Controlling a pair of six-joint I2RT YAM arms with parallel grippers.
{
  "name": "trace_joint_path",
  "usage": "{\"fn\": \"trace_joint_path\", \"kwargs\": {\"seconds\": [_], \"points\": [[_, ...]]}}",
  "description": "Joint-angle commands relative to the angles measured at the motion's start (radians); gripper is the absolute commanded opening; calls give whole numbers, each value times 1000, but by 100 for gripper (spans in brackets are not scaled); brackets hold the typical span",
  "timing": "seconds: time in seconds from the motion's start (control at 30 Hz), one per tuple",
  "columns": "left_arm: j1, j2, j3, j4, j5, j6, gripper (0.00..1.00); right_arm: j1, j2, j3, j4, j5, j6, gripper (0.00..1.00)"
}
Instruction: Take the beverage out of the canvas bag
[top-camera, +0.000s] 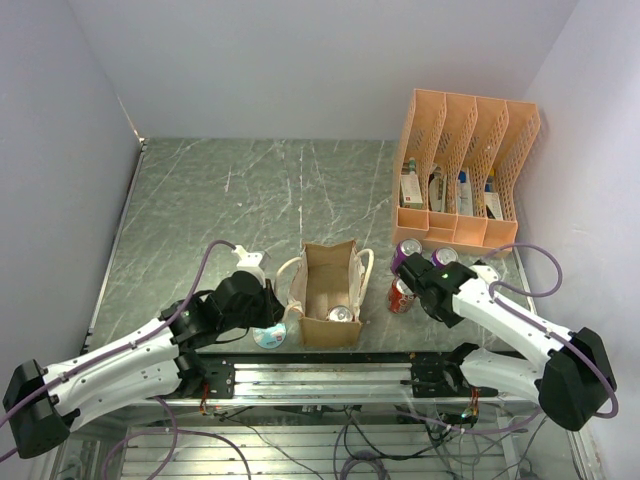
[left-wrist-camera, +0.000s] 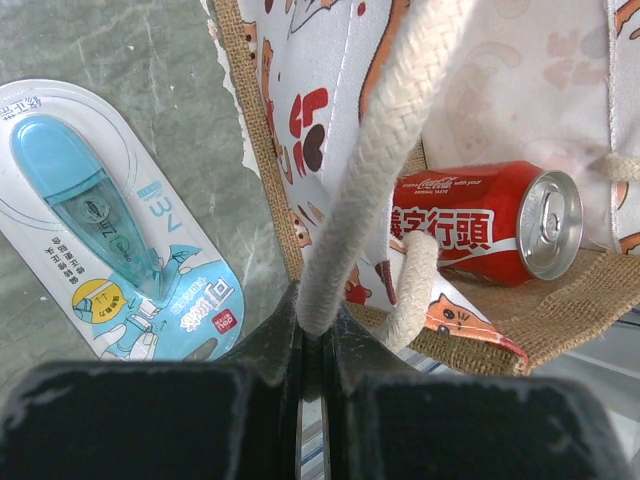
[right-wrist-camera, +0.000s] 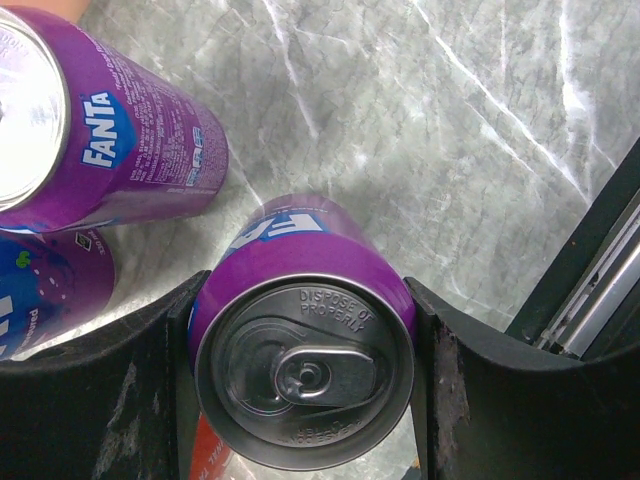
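Note:
The tan canvas bag (top-camera: 330, 290) stands open near the table's front edge. A red cola can (left-wrist-camera: 490, 222) stands upright on the bag's floor, and its silver top (top-camera: 340, 314) shows from above. My left gripper (left-wrist-camera: 318, 325) is shut on the bag's cream rope handle (left-wrist-camera: 385, 130), at the bag's left side (top-camera: 272, 303). My right gripper (right-wrist-camera: 305, 330) is to the right of the bag (top-camera: 420, 278), shut on an upright purple Fanta can (right-wrist-camera: 300, 300), with both fingers pressed against its sides. In the top view the gripper hides most of that can.
Two more purple cans (right-wrist-camera: 110, 130) (right-wrist-camera: 45, 290) and a red can (top-camera: 400, 295) stand close around the right gripper. A blue correction-tape pack (left-wrist-camera: 110, 235) lies left of the bag. An orange file organizer (top-camera: 462, 165) stands at the back right.

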Motion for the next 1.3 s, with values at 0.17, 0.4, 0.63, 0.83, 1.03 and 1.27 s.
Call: {"fn": "trace_joint_path", "kwargs": {"seconds": [0.17,0.4,0.63,0.83,1.03,1.27], "points": [[3,-33,9,-15,8,10,7,-7,-40,14,-31,45,55,89],[2,-27,9,-11,8,9,7,-7,-120,64,-60,95,-1,100],[2,-16,7,4,11,10,7,-6,-275,133,41,176,-247,100],[3,-14,9,6,12,10,7,-5,-469,107,402,81,-765,100],[3,-8,12,8,15,11,7,-5,-592,35,906,-540,-1296,100],[2,10,13,25,21,9,7,-4,-301,229,916,-1101,-1434,100]]}}
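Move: Some 26 cm to the right hand's left, about 4 cm nearer the base and a few centimetres lower, sits the last coke can in the bag. Between the right fingers, upright on the table, is a purple Fanta; a loose coke can is about 10 cm left and 1 cm ahead, another Fanta 8 cm straight ahead. From the left hand the bagged coke can lies about 14 cm right, level with it, and some 6 cm lower. Opening its fingers wide, the right hand lets go of the purple Fanta and rises, easing forward, then sweeps some 15 cm left while still climbing, to about 20 cm up, ending high between the loose cans and the bag. The wrist swings counter-clockwise and lifts the fingers to nearly level, pointing forward-left. The left hand keeps its pinch on the bag's handle. ##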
